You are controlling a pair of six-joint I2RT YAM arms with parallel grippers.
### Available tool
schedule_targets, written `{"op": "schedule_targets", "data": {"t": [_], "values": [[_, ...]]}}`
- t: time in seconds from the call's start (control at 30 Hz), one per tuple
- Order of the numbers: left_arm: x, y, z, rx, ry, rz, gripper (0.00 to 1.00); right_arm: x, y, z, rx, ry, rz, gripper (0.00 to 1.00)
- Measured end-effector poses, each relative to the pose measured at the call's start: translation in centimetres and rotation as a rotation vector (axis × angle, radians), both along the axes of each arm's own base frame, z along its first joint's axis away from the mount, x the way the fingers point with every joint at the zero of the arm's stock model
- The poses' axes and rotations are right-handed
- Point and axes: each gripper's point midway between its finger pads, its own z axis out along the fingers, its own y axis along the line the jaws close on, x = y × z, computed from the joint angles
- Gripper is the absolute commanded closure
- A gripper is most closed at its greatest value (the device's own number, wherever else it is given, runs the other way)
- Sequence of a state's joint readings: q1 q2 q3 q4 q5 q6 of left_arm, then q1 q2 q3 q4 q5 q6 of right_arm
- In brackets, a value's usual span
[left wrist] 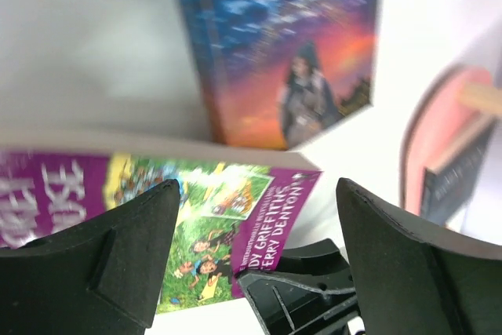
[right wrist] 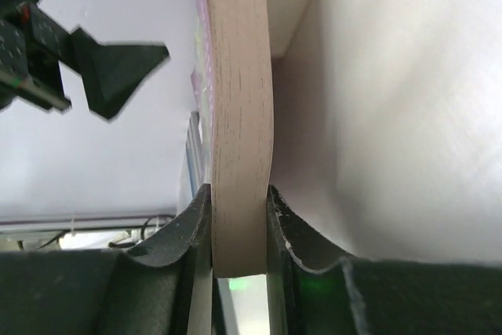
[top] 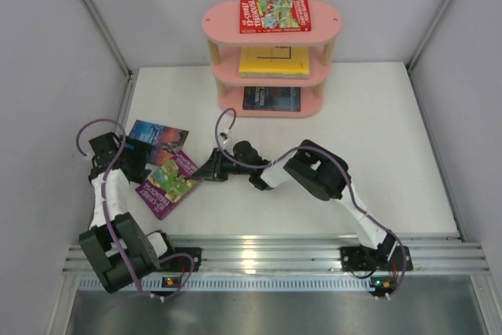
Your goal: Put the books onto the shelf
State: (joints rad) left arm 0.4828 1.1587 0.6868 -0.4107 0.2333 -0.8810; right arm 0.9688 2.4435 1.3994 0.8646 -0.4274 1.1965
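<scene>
The pink shelf (top: pixel 329 27) stands at the back with a red book (top: pixel 274 15) on its top board, a yellow book (top: pixel 274 62) on the middle one and a dark navy book (top: pixel 271 99) on the lowest. A purple book (top: pixel 167 184) and a blue book (top: pixel 157 140) lie at the near left. My right gripper (top: pixel 205 172) is shut on the purple book's right edge; its pale page edge (right wrist: pixel 239 115) sits clamped between both fingers. My left gripper (top: pixel 129 161) hangs open just above the left part of both books, nothing between its fingers (left wrist: pixel 133 256).
The left wrist view shows the purple book (left wrist: pixel 235 217), the blue book (left wrist: pixel 290 52), the right gripper's black tip (left wrist: pixel 302 292) and the shelf (left wrist: pixel 435 131) at the right. White walls close in the table's left, right and back. A metal rail (top: pixel 267 253) runs along the near edge.
</scene>
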Motion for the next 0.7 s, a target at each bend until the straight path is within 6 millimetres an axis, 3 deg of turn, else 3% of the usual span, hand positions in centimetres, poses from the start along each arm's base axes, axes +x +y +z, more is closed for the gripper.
{"op": "schedule_targets", "data": {"t": [0.17,0.33,0.5,0.6,0.7], "values": [[1.8,-1.3,4.8,0.005,-0.128,-0.134,0.14,0.0,-5.9,2.4,-0.022,0.021,-0.046,1.0],[3.8,-3.7,12.8,0.079,-0.292,-0.277,0.14,0.2,-12.0,7.7,-0.015,-0.004,-0.133,1.0],[4.2,-7.9,20.4,0.104,-0.434,-0.424,0.14,0.2,-15.8,17.6,-0.002,-0.129,-0.202,1.0],[3.9,-9.7,26.1,0.106,-0.554,-0.493,0.15,0.4,-18.8,25.7,0.044,-0.224,-0.245,1.0],[3.1,-11.1,31.4,0.113,-0.674,-0.538,0.16,2.2,-21.9,33.0,0.081,-0.318,-0.326,1.0]]}}
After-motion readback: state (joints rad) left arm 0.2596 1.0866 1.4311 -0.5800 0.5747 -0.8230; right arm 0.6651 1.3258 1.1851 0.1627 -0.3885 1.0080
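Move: The right hand already grips the purple book by its right-hand end; the book's middle is about 8 cm to its left and 3 cm back, some 2 cm lower. The pink shelf centres roughly 27 cm ahead, 23 cm to the right and 10 cm up. The blue book lies around 10 cm ahead and 14 cm to the left, 2 cm lower. From the left hand, the shelf is some 24 cm ahead, 39 cm right and 6 cm up. Keeping its pinch on the end of the purple book, the right hand draws it rightward low over the table, then lifts it steeply while still going right: about 33 cm up and 22 cm across, turning some 20 degrees clockwise, fetching up short of the shelf. The empty left hand, still open, rises away from the books by about 31 cm and drifts right, its fingers tipping up and swinging clockwise. ##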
